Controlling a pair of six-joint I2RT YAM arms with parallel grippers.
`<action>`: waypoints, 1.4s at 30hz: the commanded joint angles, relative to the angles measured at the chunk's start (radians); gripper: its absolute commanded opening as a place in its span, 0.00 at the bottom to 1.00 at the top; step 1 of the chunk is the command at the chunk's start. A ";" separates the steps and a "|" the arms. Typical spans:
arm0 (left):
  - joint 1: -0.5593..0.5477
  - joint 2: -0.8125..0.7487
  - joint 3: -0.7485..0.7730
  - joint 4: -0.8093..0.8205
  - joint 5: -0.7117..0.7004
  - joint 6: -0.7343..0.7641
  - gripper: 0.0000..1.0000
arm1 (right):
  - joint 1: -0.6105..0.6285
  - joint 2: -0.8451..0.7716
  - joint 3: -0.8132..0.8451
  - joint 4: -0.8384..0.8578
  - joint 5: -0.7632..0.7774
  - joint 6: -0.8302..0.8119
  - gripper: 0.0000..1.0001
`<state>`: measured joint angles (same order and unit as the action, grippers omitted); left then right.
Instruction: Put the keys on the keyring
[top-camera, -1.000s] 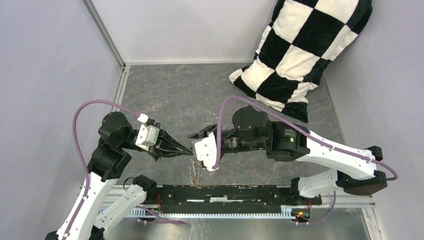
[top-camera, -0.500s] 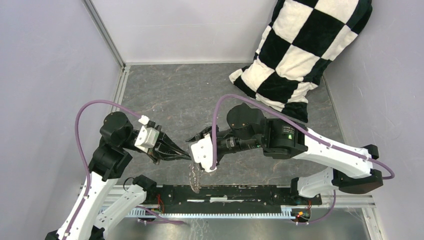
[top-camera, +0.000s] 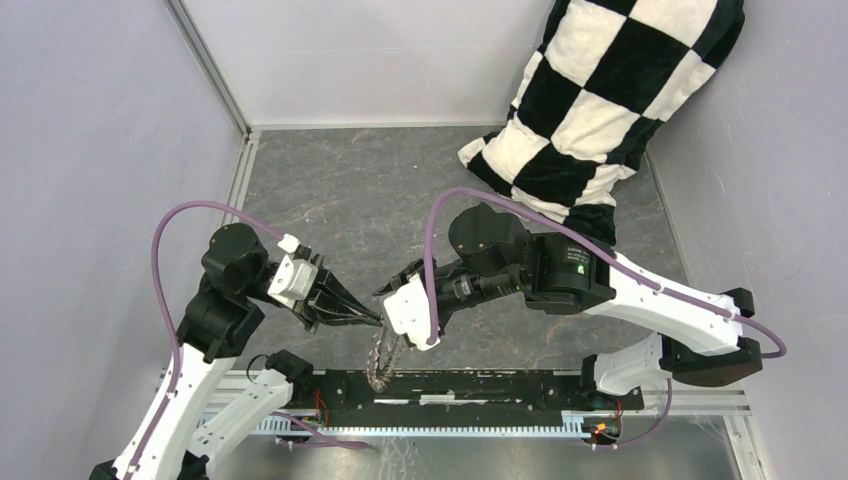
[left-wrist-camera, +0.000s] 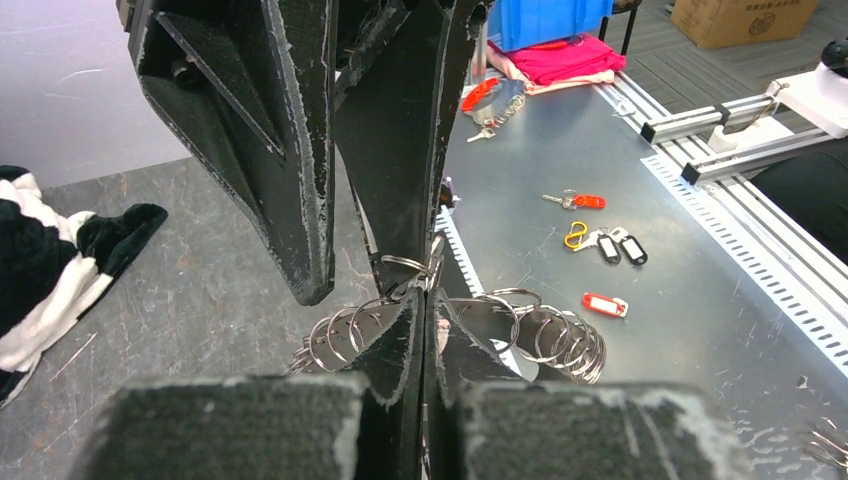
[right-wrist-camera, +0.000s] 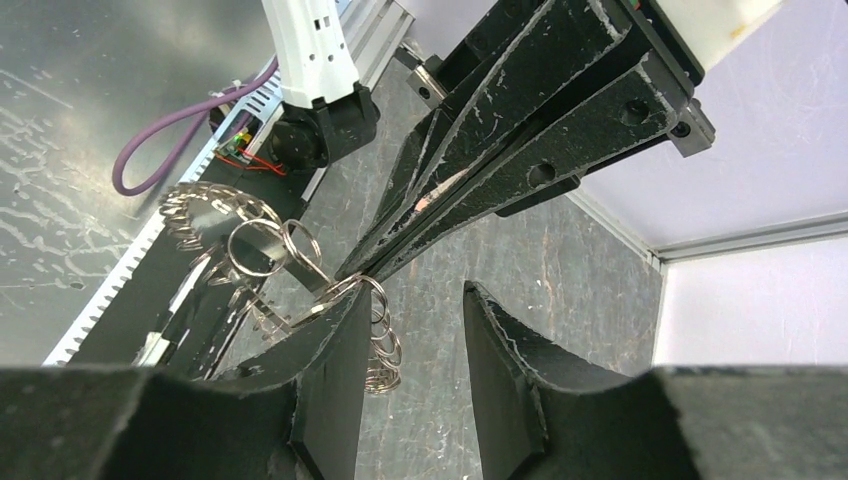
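Note:
The keyring (top-camera: 381, 352) is a bundle of many small metal rings. It dangles from my left gripper (top-camera: 374, 320), which is shut on it above the table's near edge. In the left wrist view the closed jaws of the left gripper (left-wrist-camera: 425, 297) pinch it, and the keyring (left-wrist-camera: 545, 330) fans out on both sides. My right gripper (right-wrist-camera: 415, 290) is open and faces the left one. One of its fingers (right-wrist-camera: 330, 370) rests against the hanging keyring (right-wrist-camera: 383, 345), and nothing lies between the jaws. Two small black-headed keys (left-wrist-camera: 620, 247) lie on the metal shelf.
A black-and-white checkered cushion (top-camera: 600, 110) leans in the far right corner. Red-tagged keys (left-wrist-camera: 604, 304) and a yellow ring (left-wrist-camera: 575, 236) lie on the metal shelf (left-wrist-camera: 700, 300) beyond the front rail (top-camera: 450, 390). Grey walls close in the left and back.
Both gripper tips have shifted slightly toward the near edge. The keyring now hangs lower over the front rail. The right jaws opened a little.

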<state>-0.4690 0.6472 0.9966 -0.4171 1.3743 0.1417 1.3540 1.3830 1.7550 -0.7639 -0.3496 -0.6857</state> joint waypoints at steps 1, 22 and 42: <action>-0.002 0.000 0.040 0.016 0.022 0.036 0.02 | 0.006 0.010 0.062 -0.009 -0.061 -0.009 0.45; -0.002 0.006 0.066 0.014 0.078 0.037 0.02 | -0.030 0.044 0.102 -0.046 -0.111 -0.036 0.46; -0.002 0.010 0.058 0.001 0.016 -0.014 0.02 | -0.072 -0.032 0.072 0.053 -0.051 0.052 0.98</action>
<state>-0.4690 0.6605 1.0218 -0.4316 1.3964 0.1505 1.2881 1.3903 1.8198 -0.7715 -0.4221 -0.6682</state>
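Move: The small rings at the top of the keyring are about 3 cm behind the right hand's centre, 1 cm to its left and slightly lower, beside its back finger. The keyring's big loop extends from them, centred some 8 cm behind the right hand and about 3 cm lower. The left hand already holds the keyring; the small rings sit at its fingertips, about 1 cm to its right and 1 cm up. Backward a little at first, by just under 1 cm, then forward and up, the right hand eases away from the small rings and ends about 2 cm higher and 1 cm farther out. Its half-open fingers spread nearly fully only near the end, the back finger backing off from the rings. The left hand keeps its shut grip on the keyring, swaying about 1 cm back and partly returning. ##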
